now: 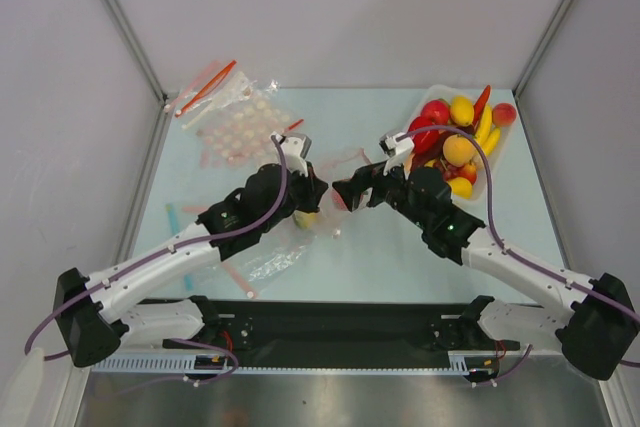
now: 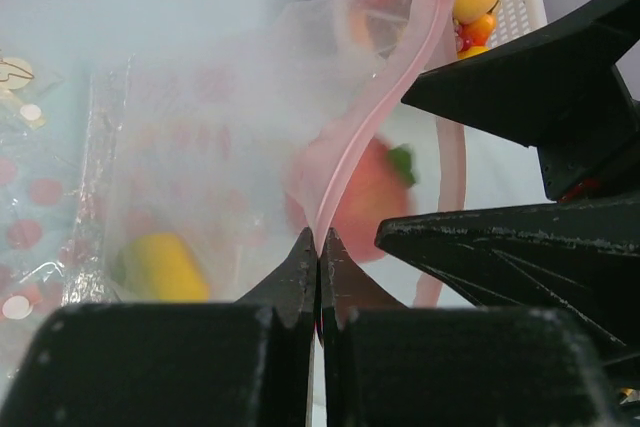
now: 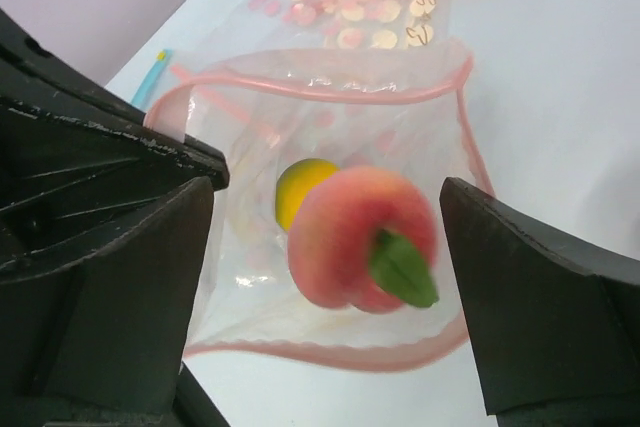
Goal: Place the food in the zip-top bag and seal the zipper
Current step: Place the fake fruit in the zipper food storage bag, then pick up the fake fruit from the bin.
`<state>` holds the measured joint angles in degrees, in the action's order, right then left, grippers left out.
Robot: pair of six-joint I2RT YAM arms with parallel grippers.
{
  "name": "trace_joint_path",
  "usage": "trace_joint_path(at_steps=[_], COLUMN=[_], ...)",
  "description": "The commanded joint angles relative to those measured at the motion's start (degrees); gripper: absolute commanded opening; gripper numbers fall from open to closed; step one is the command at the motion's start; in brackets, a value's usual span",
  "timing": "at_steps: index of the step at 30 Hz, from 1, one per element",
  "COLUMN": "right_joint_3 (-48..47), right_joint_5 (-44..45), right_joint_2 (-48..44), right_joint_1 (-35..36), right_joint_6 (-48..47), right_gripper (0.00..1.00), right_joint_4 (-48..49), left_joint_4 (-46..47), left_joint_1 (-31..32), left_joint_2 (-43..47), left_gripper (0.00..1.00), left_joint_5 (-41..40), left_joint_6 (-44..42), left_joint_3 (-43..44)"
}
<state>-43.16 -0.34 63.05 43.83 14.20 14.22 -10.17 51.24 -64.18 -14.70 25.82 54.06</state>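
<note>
The clear zip-top bag lies at the table's middle with its mouth held open. My left gripper is shut on the pink-red zipper strip at one side of the mouth; it also shows in the top view. My right gripper is open over the mouth, facing the left one. A pink peach with a green leaf, blurred, sits free between its fingers inside the mouth outline. A yellow-green mango lies deeper in the bag. More food fills the white tray.
Dotted clear bags with a loose red strip lie at the back left, also in the right wrist view. A thin blue strip lies at the left. The tray stands close behind the right arm. Grey walls enclose the table.
</note>
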Motion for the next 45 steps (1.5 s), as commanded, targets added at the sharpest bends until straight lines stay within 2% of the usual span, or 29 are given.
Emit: trace_joint_path(at_steps=[1,8,12,13,16,19,24,27,35,39,45], right_joint_3=[-2.64,-2.02,-2.63,-2.72,-4.73,-5.80,-4.31,-4.39,-5.10,-2.47,-1.22], right_joint_5=[4.38,4.81,15.87,21.46,25.74,22.59,16.80,12.92,20.98,26.69,28.11], right_joint_2=[-0.38,-4.07,-6.53,-6.88,-6.01,-4.69,-2.41,0.93,7.26,8.06,12.09], right_joint_1=[0.29,0.29,0.11,-0.24,-5.15,-14.54,-28.16,-32.22,-33.46,-33.46,-33.46], right_joint_6=[-0.22,-0.22,1.53,2.41,7.94,12.68,15.95,16.30,13.49,10.78,8.48], right_gripper=[1.00,1.00,1.00,1.00,1.00,1.00,1.00,1.00,1.00,1.00,1.00], right_joint_4=[0.11,-0.68,-4.54,-5.42,-12.86,-17.98,-19.05,-18.17,-16.77,-11.68,-5.44], left_joint_4=[2.35,-1.42,-1.43,-1.51,-1.34,-1.25,-0.99,-1.07,-2.92,-2.57,-2.31], left_joint_1=[-0.18,-0.27,-0.18,-0.18,-0.18,-0.18,-0.18,-0.18,-0.18,-0.18,-0.18], left_joint_2=[2.13,1.34,0.81,0.73,0.46,0.02,-1.55,-2.70,-5.69,-5.25,-4.99], left_gripper=[0.00,0.00,0.00,0.00,0.00,0.00,0.00,0.00,0.00,0.00,0.00], left_joint_5=[-0.24,-11.47,-12.46,-12.46,-12.55,-13.07,-13.25,-13.16,-13.08,-12.64,-12.20], left_joint_6=[-0.78,2.82,2.92,2.92,2.65,2.39,1.78,1.25,0.89,0.89,0.81], left_joint_3=[-0.27,0.43,0.34,0.34,0.43,0.43,0.69,1.22,3.24,2.89,2.89])
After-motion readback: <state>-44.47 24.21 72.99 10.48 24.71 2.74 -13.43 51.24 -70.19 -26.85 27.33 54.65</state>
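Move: The fruit basket's middle lies about 13 cm ahead of the right hand, 21 cm to its right and 16 cm below; the orange peach in it is roughly 23 cm right, the red pepper some 15 cm ahead and 13 cm right. The released pink peach hangs just below the right fingers, 1 cm ahead and 2 cm left. From the left hand, gripping the bag's rim, the basket is about 13 cm ahead and 28 cm right. Draw the wide-open right gripper up a little out of the bag's mouth, leaving the pink peach behind, then sweep it some 27 cm right and 11 cm forward to the basket, turning about 60 degrees clockwise and tipping down as it sinks over the fruit. Keep the left fingers shut on the bag's rim, easing them left and forward, then about 4 cm down. ##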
